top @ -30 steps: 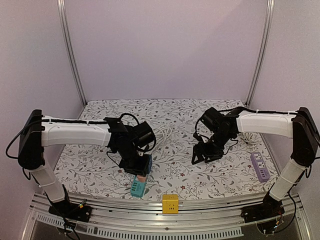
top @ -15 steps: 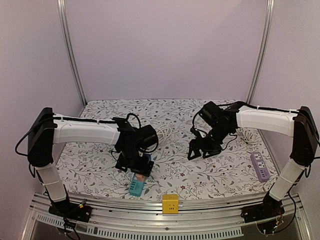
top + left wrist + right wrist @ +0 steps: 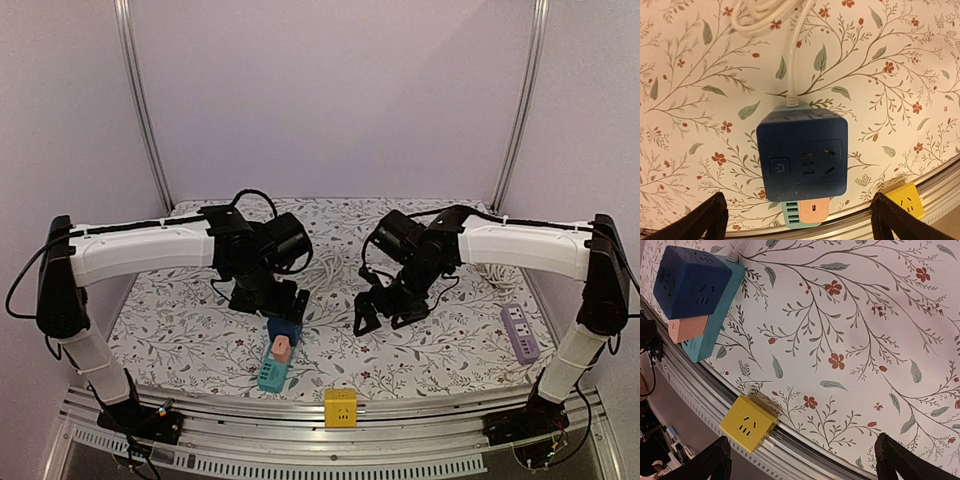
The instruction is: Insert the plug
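The plug is a dark blue cube [image 3: 802, 155] with a power button and sockets on its top face. It stands on the teal power strip [image 3: 792, 218], beside a pink plug [image 3: 818, 209]. My left gripper [image 3: 799, 197] hangs above the cube, open, its fingers [image 3: 707, 220] wide on either side and touching nothing. From above, the blue cube [image 3: 286, 331] sits just in front of the left gripper [image 3: 268, 300]. My right gripper [image 3: 385, 312] is open over bare cloth right of centre, holding nothing. In the right wrist view the blue cube [image 3: 690, 282] and the teal strip [image 3: 716, 322] lie far left of the right gripper [image 3: 805, 445].
The strip's white cable [image 3: 790, 55] runs back to a coil [image 3: 322, 268]. A yellow cube socket [image 3: 340, 408] sits on the front rail, also seen as the yellow cube [image 3: 749, 422]. A purple power strip [image 3: 520, 332] lies at the right edge. The metal rail [image 3: 200, 410] bounds the front.
The left gripper opened, let go of the blue cube and drew back and up from it. The right gripper opened wider and moved left toward the middle.
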Motion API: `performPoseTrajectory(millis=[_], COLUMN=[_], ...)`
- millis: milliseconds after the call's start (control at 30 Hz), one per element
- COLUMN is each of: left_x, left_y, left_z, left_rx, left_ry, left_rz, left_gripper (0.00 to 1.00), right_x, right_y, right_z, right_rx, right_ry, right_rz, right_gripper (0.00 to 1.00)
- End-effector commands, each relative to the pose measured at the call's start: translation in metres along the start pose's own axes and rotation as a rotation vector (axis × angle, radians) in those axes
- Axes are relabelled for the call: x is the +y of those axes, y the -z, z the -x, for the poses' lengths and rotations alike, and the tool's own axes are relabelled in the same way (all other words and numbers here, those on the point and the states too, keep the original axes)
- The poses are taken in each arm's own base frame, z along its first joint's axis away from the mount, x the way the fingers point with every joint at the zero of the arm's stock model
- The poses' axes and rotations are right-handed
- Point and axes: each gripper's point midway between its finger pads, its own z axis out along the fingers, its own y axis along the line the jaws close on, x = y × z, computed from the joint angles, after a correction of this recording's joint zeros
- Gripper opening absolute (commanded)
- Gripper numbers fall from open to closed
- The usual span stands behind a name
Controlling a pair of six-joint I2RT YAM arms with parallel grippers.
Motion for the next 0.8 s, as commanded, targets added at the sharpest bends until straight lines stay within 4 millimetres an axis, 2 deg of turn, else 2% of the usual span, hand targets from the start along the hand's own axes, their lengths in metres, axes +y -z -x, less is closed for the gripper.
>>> performPoseTrajectory(millis=[0, 200, 367, 467, 633, 767], left_x=[0.025, 0.052, 0.074, 0.087, 0.091, 0.089], left_y=[0.034, 0.060, 0.084, 0.095, 0.104, 0.103], left_z=[0.020, 0.032, 0.039, 0.041, 0.041, 0.039], left_rx=[-0.111, -0.224, -0.324, -0.377, -0.421, -0.427], left_ry=[0.011, 0.002, -0.030, -0.047, -0.083, -0.089], left_rz=[0.050, 0.110, 0.174, 0.216, 0.207, 0.174], left_gripper=[1.00, 1.00, 0.99, 1.00, 0.99, 1.00], right_x=[0.008, 0.034, 0.066, 0.081, 0.096, 0.093], right_y=[-0.012, -0.036, -0.053, -0.064, -0.085, -0.091], right_z=[-0.011, -0.032, -0.043, -0.058, -0.089, -0.105], right_rx=[0.049, 0.135, 0.181, 0.228, 0.335, 0.385], right_ry=[-0.035, -0.015, -0.019, -0.019, -0.024, -0.065], right_rz=[-0.073, -0.151, -0.160, -0.194, -0.281, -0.329], right_gripper=[0.99, 0.99, 0.99, 0.99, 0.99, 0.99])
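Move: The yellow plug block sits on the rail at the table's near edge, about 14 cm back from the right gripper, 9 cm to its left and some 8 cm lower. From the same gripper the peach plug in the teal strip is about 20 cm left and 2 cm back, and the blue plug block is 19 cm left and 2 cm ahead. From the left gripper the yellow plug block lies about 16 cm back and 11 cm right, 8 cm below. Bring the open right gripper back about 12 cm and left about 9 cm, sinking some 5 cm towards the yellow plug block, and swing its left-leaning fingers by roughly 20 degrees to point nearly straight down. Meanwhile lift the open left gripper clear of the teal strip, up and to the left with a little forward, tipping its fingers outward. ##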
